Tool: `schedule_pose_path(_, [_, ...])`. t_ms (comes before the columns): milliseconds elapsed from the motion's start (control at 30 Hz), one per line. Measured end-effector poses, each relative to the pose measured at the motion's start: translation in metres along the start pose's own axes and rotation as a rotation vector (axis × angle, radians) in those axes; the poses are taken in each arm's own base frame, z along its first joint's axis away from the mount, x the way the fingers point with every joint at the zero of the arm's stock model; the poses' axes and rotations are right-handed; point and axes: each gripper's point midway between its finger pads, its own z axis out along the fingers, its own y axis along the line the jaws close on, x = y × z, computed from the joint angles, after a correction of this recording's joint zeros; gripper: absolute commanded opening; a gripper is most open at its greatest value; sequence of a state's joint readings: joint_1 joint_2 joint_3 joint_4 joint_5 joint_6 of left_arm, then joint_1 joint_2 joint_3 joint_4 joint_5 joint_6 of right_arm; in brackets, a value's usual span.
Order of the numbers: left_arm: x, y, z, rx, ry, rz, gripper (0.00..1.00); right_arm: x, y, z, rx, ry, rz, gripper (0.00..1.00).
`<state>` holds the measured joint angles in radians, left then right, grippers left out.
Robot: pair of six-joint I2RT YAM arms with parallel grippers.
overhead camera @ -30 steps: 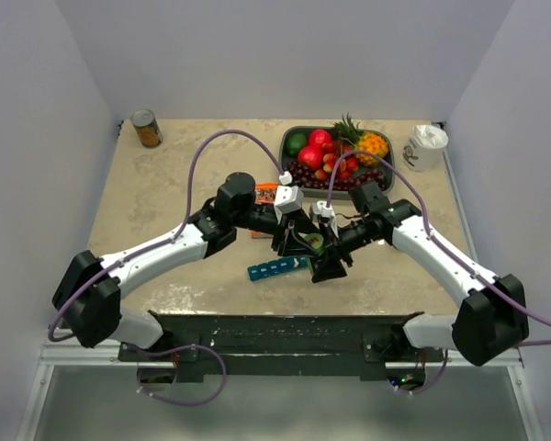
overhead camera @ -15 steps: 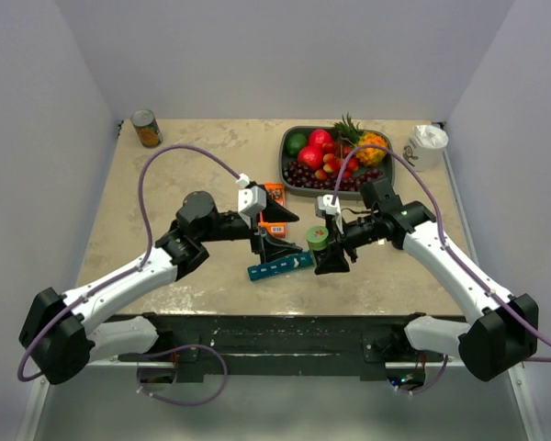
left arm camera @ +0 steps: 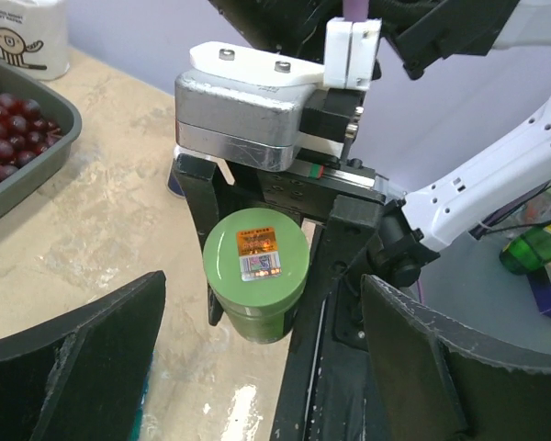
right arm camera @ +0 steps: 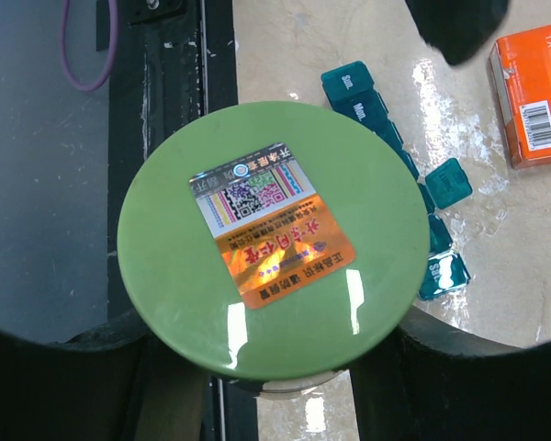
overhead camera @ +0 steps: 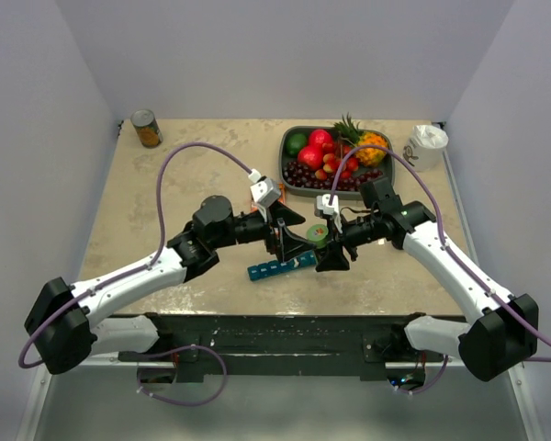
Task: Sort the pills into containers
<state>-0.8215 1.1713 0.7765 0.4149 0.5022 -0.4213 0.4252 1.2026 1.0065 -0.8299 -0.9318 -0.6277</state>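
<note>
A small green bottle (overhead camera: 318,233) with an orange sticker on its cap (right arm camera: 274,239) is held above the table, my right gripper (overhead camera: 329,246) shut on its body. My left gripper (overhead camera: 297,237) faces the cap from the left, jaws open wide and not touching it. In the left wrist view the bottle (left arm camera: 257,271) sits between the right arm's black fingers (left arm camera: 200,216). The containers, a teal-blue pill organiser (overhead camera: 280,266), lie on the table just below, some lids up (right arm camera: 448,182). No pills show.
An orange box (right arm camera: 533,92) lies beyond the organiser. A grey fruit tray (overhead camera: 286,165) stands at the back, a white toilet paper roll at the back right, a tin can (overhead camera: 147,129) at the back left. The table's near edge is just in front of the organiser.
My left gripper was nearly shut at the bottle's top, drew back left while opening, and now faces the bottle again with jaws wide. The right gripper keeps the bottle.
</note>
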Motion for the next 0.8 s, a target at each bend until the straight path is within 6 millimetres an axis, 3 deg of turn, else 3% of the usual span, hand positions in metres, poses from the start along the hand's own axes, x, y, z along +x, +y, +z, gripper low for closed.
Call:
schedule_pose_path(133, [0.007,0.005,0.012,-0.008,0.035,0.005,0.88,0.0,0.0,0.0,0.0,0.0,0.0,0.0])
schedule_pose_path(433, [0.012,0.008,0.03,0.003,0.075,0.029,0.74,0.0,0.0,0.0,0.0,-0.001,0.004,0.0])
schedule_pose_path(533, [0.015,0.006,0.034,0.016,0.09,0.029,0.63,0.0,0.0,0.0,0.0,-0.001,0.007,0.0])
schedule_pose_path(633, [0.018,0.004,0.037,0.033,0.109,0.024,0.44,0.0,0.0,0.0,0.002,-0.001,0.01,0.0])
schedule_pose_path(667, [0.018,0.003,0.037,0.036,0.111,0.029,0.29,0.0,0.0,0.0,0.002,-0.001,0.011,0.0])
schedule_pose_path(800, [0.018,0.002,0.037,0.046,0.116,0.035,0.09,0.0,0.0,0.0,0.003,-0.001,0.013,0.0])
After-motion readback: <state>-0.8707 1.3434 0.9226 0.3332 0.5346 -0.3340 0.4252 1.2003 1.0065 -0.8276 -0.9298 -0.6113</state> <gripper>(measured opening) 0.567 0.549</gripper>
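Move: The bottle's green cap is about 4 cm to my left hand's right and 2 cm below it, hardly any farther out. My right hand already holds the bottle, with the cap some 4 cm above it, 1 cm ahead and 1 cm left. The teal pill organizer lies about 18 cm below my left hand, 4 cm to its left and 2 cm back; the orange box is 8 cm left and 11 cm ahead at that same depth. I bring my open left hand in over the green cap, about 4 cm to the right and 2 cm down, one finger on its near side and one on its far side, then close them until they pinch the cap's rim. The wrist barely turns, some 5 degrees. My right hand stays still and keeps its grip on the bottle. ##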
